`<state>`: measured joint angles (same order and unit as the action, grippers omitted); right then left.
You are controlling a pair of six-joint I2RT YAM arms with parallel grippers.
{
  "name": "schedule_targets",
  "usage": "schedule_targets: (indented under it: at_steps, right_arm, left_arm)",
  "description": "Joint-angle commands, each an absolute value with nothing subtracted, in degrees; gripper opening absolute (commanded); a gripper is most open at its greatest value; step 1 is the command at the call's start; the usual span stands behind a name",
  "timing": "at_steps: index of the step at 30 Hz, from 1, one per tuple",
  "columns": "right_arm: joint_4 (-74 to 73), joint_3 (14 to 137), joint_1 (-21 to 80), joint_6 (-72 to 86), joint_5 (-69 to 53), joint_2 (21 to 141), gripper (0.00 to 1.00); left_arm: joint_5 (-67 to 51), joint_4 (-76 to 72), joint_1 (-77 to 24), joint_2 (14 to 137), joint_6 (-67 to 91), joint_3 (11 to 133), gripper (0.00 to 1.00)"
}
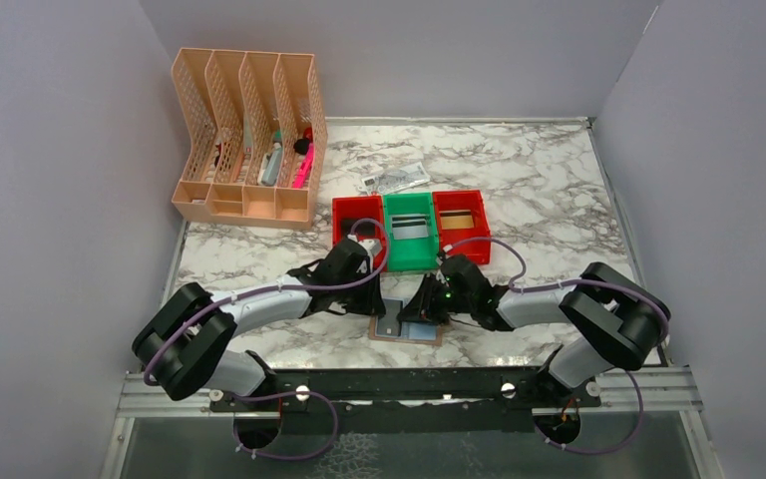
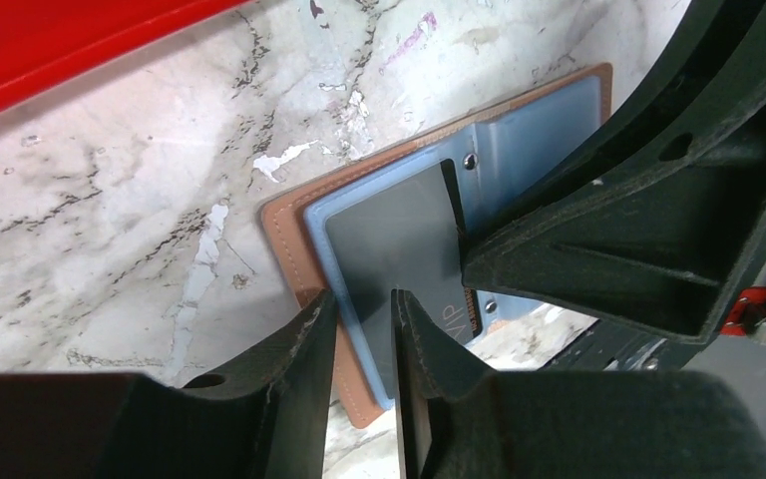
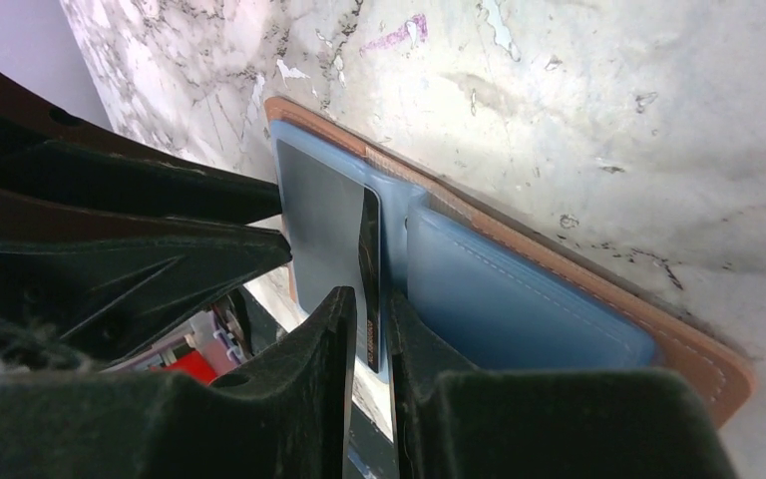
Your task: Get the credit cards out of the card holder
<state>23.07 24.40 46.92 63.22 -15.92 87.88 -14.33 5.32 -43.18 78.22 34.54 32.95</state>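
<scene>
The card holder (image 1: 411,335) lies open on the marble table between my two grippers, tan rim (image 2: 287,222) and pale blue panels (image 3: 519,289) up. A dark credit card (image 2: 394,235) sits in its left panel, with the inner edge (image 3: 369,261) lifted. My left gripper (image 2: 364,311) stands slightly open, its fingertips down on the holder's outer edge, one on the tan rim and one on the card. My right gripper (image 3: 367,311) is slightly open around the card's raised edge. Other credit cards lie in the green bin (image 1: 411,230) and the right red bin (image 1: 461,220).
Three bins stand in a row just beyond the holder, the left red bin (image 1: 357,222) close to my left arm. A crumpled paper note (image 1: 396,180) lies behind them. A peach desk organiser (image 1: 249,140) stands at the back left.
</scene>
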Motion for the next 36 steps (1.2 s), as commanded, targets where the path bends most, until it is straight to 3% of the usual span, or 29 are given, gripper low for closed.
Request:
schedule_targets:
  at_steps: [1,12,15,18,21,36]
  right_arm:
    - [19.7,24.3,47.1,62.5,-14.5,90.7,0.23]
    - [27.9,22.4,47.0,64.4,-18.2,89.5,0.21]
    - [32.6,20.9,46.5,66.2,-20.1,89.7,0.16]
    - [36.1,20.4,46.2,67.0,-22.0,90.4,0.13]
    - [35.9,20.4,46.1,66.8,-22.0,90.4,0.02]
    - [28.4,17.5,45.7,65.8,-18.3,82.9,0.01]
  left_arm:
    - [-16.8,3.7,-44.1,79.1,33.9,33.2,0.27]
    - [-17.9,2.7,-44.8,79.4,33.9,32.6,0.07]
    - [-18.2,2.0,-45.0,79.0,34.3,31.9,0.05]
    - [-18.4,1.1,-45.1,78.6,34.9,31.2,0.03]
    - [-18.2,0.5,-45.1,78.2,35.5,30.8,0.02]
    - [-14.1,2.8,-45.1,77.5,35.4,31.5,0.01]
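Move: The dark card in the card holder's left sleeve is between the hands. Its middle is about 3 cm to the right of the left hand and 1 cm lower; for the right hand it is some 3 cm to the left, level front to back and 1 cm lower. The holder's middle is 6 cm right of the left hand and 1 cm back. The green tray is about 18 cm ahead of the right hand and 2 cm left; the left-hand red tray is 18 cm ahead of the left hand, 3 cm left. Almost in place, the left hand shuts its part-open fingers on the sleeve's outer left edge and keeps hold, easing back and right about 1 cm. The right hand edges slightly left, then draws back about 1.5 cm and a little right, closing on the card's inner edge by the spine and finally rising nearly 1 cm with it pinched. ##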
